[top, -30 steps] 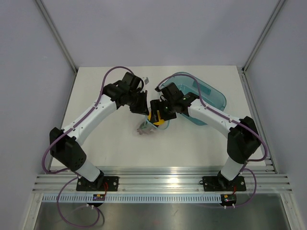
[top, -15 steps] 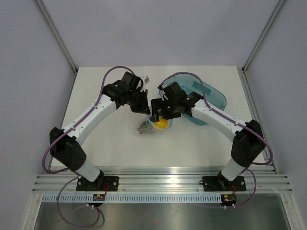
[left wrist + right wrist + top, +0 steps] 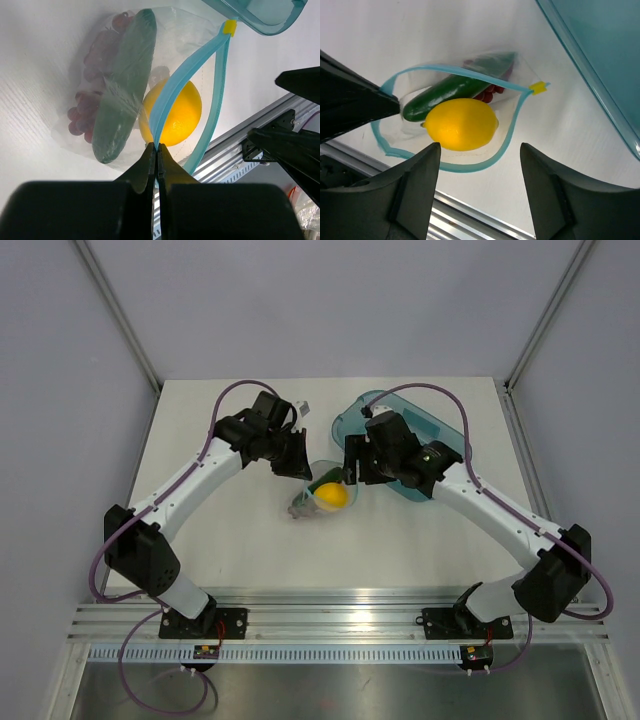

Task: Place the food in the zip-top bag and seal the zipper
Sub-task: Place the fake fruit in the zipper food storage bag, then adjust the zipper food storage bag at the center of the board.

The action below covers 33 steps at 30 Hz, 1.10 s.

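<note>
The clear zip-top bag (image 3: 308, 502) lies at mid-table with its mouth held open. My left gripper (image 3: 156, 146) is shut on one lip of the light blue zipper (image 3: 190, 70). Inside the bag are the dark green cucumber (image 3: 125, 85) and the red grapes (image 3: 85, 100). The yellow lemon (image 3: 461, 124) rests in the bag's open mouth, inside the zipper loop (image 3: 470, 75). A yellow slider (image 3: 538, 88) sits at the zipper's end. My right gripper (image 3: 479, 147) hovers open just behind the lemon, holding nothing.
A teal translucent tray (image 3: 440, 435) stands right of the bag, under the right arm. Its rim (image 3: 580, 70) comes close to the slider end of the bag. The table's front edge and aluminium rail (image 3: 470, 220) run just below the bag.
My right gripper has let go of the lemon and drawn back to the right toward the tray. The lemon now lies in the bag's mouth. The left gripper has kept its hold.
</note>
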Tool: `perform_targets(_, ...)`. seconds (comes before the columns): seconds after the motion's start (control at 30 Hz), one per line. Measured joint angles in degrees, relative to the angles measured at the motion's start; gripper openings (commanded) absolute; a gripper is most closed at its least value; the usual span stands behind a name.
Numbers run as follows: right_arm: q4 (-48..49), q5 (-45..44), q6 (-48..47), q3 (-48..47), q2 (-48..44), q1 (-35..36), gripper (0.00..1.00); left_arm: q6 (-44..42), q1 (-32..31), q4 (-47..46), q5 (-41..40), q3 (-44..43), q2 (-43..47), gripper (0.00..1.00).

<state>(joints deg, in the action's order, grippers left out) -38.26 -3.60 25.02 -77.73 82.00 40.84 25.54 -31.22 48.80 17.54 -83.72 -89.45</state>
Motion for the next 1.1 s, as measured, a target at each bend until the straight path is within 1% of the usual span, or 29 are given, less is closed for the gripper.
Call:
perform_targets(0.13, 2.0, 0.0, 2.5, 6.8, -0.6, -1.4, 0.7, 0.0, 0.1, -0.3, 0.2, 0.3, 0.0, 0.0)
perform_targets(0.23, 3.3, 0.3, 4.6, 11.6, -0.3, -1.9, 0.64, 0.0, 0.2, -0.7, 0.3, 1.1, 0.0, 0.0)
perform_targets(0.27, 3.6, 0.5, 5.3, 12.7, 0.2, -1.9, 0.55, 0.0, 0.2, -0.8, 0.3, 1.4, 0.0, 0.0)
perform_targets(0.3, 4.0, 0.8, 5.6, 13.3, 0.5, -1.9, 0.49, 0.0, 0.2, -0.9, 0.3, 1.6, 0.0, 0.0)
perform_targets(0.33, 4.6, 1.3, 6.1, 13.7, 1.2, -1.9, 0.4, 0.0, 0.2, -0.9, 0.3, 1.7, 0.0, 0.0)
perform_targets(0.37, 5.2, 1.7, 6.4, 13.8, 1.8, -1.9, 0.23, 0.0, 0.2, -0.9, 0.4, 1.9, 0.0, 0.0)
perform_targets(0.4, 5.9, 2.0, 6.6, 13.8, 2.3, -1.9, 0.14, 0.0, 0.2, -1.0, 0.4, 2.0, 0.0, 0.0)
perform_targets(0.47, 7.2, 3.2, 6.7, 13.7, 3.1, -2.0, 0.0, -0.1, 0.2, -1.0, 0.6, 2.1, 0.1, 0.0)
perform_targets(0.57, 7.5, 4.2, 6.4, 12.6, 3.3, -2.0, 0.0, -0.7, 0.2, -0.9, 0.8, 2.1, 0.1, 0.0)
perform_targets(0.7, 7.4, 4.8, 6.2, 8.8, 2.6, -2.0, 0.0, -2.9, 0.2, 0.3, 0.7, 1.6, 0.1, 0.0)
perform_targets(0.8, 7.3, 5.7, 6.3, 6.3, 0.5, -2.0, 0.0, -4.8, 0.2, 2.7, 0.7, -1.0, 0.1, 0.0)
perform_targets(0.9, 7.2, 6.5, 7.0, 4.7, -1.6, -2.0, 0.0, -6.4, 0.2, 3.0, 1.0, -3.8, 0.1, 0.0)
perform_targets(1.0, 7.3, 6.6, 8.4, 4.9, -2.9, -2.0, 0.0, -7.0, 0.2, 2.4, 1.9, -3.9, 0.2, 0.0)
perform_targets(1.1, 8.8, 5.8, 9.4, 7.2, -2.3, -2.0, 0.0, -7.2, 0.2, 1.8, 1.9, -2.8, -0.3, 0.0)
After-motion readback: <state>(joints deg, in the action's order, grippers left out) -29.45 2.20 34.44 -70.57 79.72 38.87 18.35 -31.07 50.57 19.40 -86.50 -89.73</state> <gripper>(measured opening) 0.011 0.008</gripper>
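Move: From the right hand, the bag's loose right lip lies about 9 cm below, 2 cm back and 1 cm to the right. The lemon, already in the bag, is some 6 cm left, 2 cm back and 14 cm down; the cucumber about 7 cm left and 2 cm ahead, 15 cm down. The basin's middle is some 11 cm ahead and 11 cm right, 18 cm below. From the left hand, that lip is roughly 12 cm right, 3 cm back and 7 cm lower. Drop the open right gripper about 9 cm, easing slightly back and right, onto the bag's loose right lip, and shut the fingers to pinch it. Then lift that lip about 10 cm, drifting some 3 cm left with a small roll, and sink slightly at the end. Keep the left gripper shut on its lip, dipping about 1 cm, then rising 3 cm before easing down. ##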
